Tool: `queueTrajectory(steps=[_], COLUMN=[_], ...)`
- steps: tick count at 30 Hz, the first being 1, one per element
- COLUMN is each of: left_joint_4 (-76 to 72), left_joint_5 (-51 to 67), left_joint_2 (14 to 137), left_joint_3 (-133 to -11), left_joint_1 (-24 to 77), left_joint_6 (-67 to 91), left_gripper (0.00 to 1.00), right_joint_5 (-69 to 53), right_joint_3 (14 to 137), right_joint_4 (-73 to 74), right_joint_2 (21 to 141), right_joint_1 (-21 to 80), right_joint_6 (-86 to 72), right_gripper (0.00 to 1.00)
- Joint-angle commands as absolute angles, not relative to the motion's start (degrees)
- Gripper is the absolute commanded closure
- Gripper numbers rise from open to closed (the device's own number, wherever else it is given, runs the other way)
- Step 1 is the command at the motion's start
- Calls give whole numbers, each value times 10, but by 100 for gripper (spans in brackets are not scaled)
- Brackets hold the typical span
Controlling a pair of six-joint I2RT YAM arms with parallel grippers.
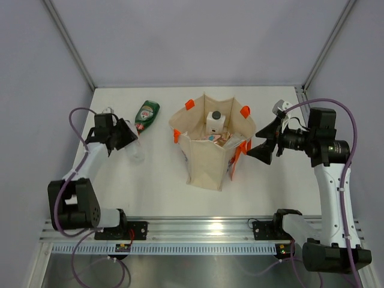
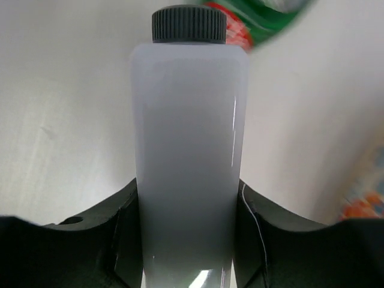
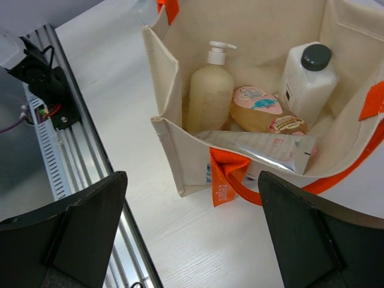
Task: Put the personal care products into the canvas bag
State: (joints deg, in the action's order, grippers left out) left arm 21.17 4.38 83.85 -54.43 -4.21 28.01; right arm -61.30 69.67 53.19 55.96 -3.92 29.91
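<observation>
My left gripper [image 1: 128,137] [image 2: 187,201] is shut on the frosted white bottle [image 2: 189,132] with a dark ribbed cap, low at the table's left [image 1: 135,150]. The green red-capped bottle [image 1: 146,115] lies just beyond it, and its end also shows in the left wrist view [image 2: 264,15]. The canvas bag [image 1: 207,165] stands upright mid-table. In the right wrist view it [image 3: 171,141] holds the cream pump bottle [image 3: 210,93], the white black-capped bottle [image 3: 306,81], the orange cylinder [image 3: 258,114] and the white tube [image 3: 264,147]. My right gripper [image 1: 259,143] [image 3: 191,186] is open and empty, beside the bag's right side.
Orange handles [image 1: 244,111] stick out from the bag's rim, and one [image 3: 231,180] hangs over its near edge. A metal rail [image 1: 198,231] runs along the table's front edge. Grey walls enclose the back and sides.
</observation>
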Motion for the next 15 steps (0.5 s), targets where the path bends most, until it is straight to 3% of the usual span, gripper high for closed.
queueTrajectory(steps=[1, 6, 10, 15], left_joint_4=[6, -159, -210, -192], left_joint_5=[262, 437, 461, 455], left_joint_2=[693, 530, 435, 354], left_joint_3=[-462, -349, -325, -362], left_joint_1=[-34, 21, 90, 138], left_joint_6=[308, 393, 421, 421], left_gripper=[100, 100, 100, 100], right_joint_5=[-694, -744, -706, -683], right_joint_3=[748, 802, 820, 816], right_joint_4=[593, 621, 535, 390], right_joint_2=[585, 634, 659, 692], right_joint_1=[-40, -5, 132, 223], right_joint_6=[336, 324, 231, 62], right_gripper=[1, 0, 0, 0])
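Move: The white bottle is already in my left hand and clear of the table. The middle of the canvas bag's mouth lies about 32 cm to that hand's right, roughly 3 cm nearer me and some 18 cm higher. The green bottle lies 11 cm ahead of that hand and 6 cm to its right, 7 cm below. From my empty right hand the bag's mouth is about 18 cm left, 10 cm ahead and 4 cm lower. With my left hand I sweep the held white bottle towards the bag, about 18 cm right, 17 cm up and 14 cm back, swinging my fingers round to the right and up towards level while keeping my grip. My right hand, wide open, travels some 10 cm left over the bag's near right side, easing back and up and turning about 25 degrees counter-clockwise. ##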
